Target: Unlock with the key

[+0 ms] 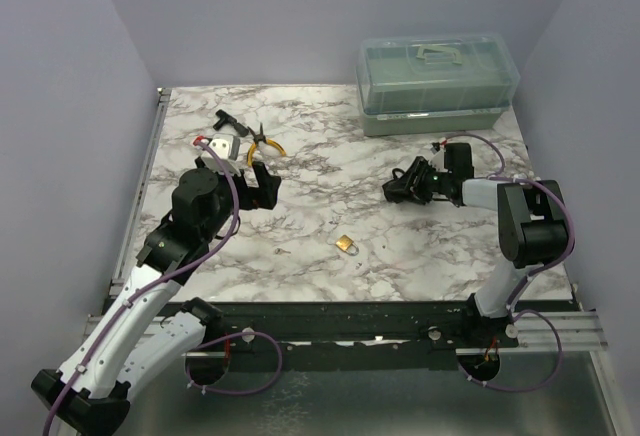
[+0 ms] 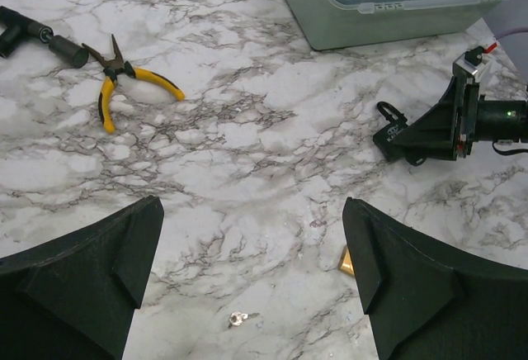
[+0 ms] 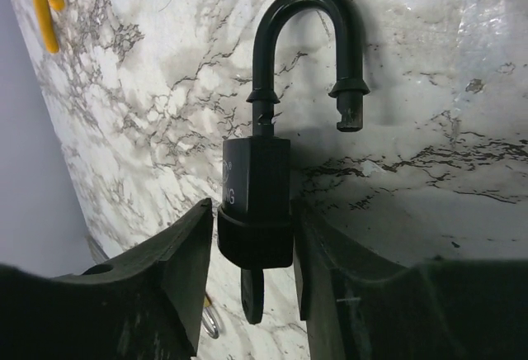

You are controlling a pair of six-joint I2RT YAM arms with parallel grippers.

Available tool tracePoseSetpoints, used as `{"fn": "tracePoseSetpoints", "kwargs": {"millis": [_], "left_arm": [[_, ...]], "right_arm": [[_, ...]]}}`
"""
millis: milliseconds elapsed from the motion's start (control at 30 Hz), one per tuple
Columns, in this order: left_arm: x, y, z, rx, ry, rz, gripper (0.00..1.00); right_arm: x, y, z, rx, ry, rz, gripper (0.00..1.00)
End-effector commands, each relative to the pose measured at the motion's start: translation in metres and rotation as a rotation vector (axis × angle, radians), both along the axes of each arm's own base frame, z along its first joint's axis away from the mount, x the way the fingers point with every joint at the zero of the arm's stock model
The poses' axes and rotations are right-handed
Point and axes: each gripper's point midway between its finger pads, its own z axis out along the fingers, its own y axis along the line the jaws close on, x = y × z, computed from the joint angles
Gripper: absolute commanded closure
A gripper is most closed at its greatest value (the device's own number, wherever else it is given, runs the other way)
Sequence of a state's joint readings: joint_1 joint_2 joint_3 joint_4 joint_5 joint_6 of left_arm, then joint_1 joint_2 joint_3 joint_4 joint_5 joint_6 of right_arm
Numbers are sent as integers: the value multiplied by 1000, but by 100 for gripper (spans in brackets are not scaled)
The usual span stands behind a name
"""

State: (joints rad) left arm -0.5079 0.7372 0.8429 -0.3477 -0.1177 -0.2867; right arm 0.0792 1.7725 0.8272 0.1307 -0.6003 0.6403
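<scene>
The key [image 2: 238, 319] is a tiny silver piece lying flat on the marble, also seen from above [image 1: 283, 251]. A small brass padlock [image 1: 347, 244] lies just right of it, half hidden behind my left gripper's right finger [image 2: 347, 261]. My left gripper [image 2: 252, 294] hovers wide open over the key, holding nothing [image 1: 263, 188]. My right gripper [image 3: 254, 244] brackets a black padlock [image 3: 257, 187] whose shackle [image 3: 309, 38] is sprung open. A black tab sticks out of that lock's underside. A thin gap shows beside the left finger, so the jaws stand open around it [image 1: 405, 186].
A translucent green toolbox [image 1: 438, 81] stands at the back right. Yellow-handled pliers [image 1: 265, 143] and a black tool [image 1: 225, 119] lie at the back left, behind my left gripper. The table's metal front rail [image 1: 380, 308] runs between the arm bases.
</scene>
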Motion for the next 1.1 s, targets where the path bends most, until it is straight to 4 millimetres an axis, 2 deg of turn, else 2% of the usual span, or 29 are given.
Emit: {"fn": "tracePoseSetpoints", "kwargs": {"millis": [0,333,700,867,1067], "left_arm": [[-3,-4,-6,16,13,-34,2],[-3,-5,-7,16,17,-40,2],[-2,-5,-9,19,23,-41,2],[-1,-6,-10,22,28,-41,2],[0,-6,-12,23,33,-43,2]], "right_arm": [[8,-2,16,11,-38,-2,50],[2,-10,16,-35,-22,-26,42],[-6,-31,28,-169,-29,-76,25],[-9,-46,42,-256,-43,-104,21],[-12,-58,76,-322,-116,-142,14]]}}
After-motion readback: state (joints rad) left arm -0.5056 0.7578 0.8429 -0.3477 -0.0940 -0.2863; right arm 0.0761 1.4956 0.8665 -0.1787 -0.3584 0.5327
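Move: The open black padlock with its key in it sits between the right hand's loosening fingers, its body about 1 cm left of that hand and 1 cm below, level ahead. From the right hand, the brass padlock lies some 11 cm left and 13 cm back, and the toolbox's middle roughly 22 cm ahead, 9 cm right. From the left hand the black padlock is about 11 cm ahead, 25 cm right and 25 cm below. The right fingers, still around the black padlock's body, let go of it and spread from under half open to almost wide. After briefly staying in place, the hand rises about 5 cm and backs off some 4 cm to the right, away from the padlock, the wrist turning some 15 degrees so the fingers point more steeply down. ##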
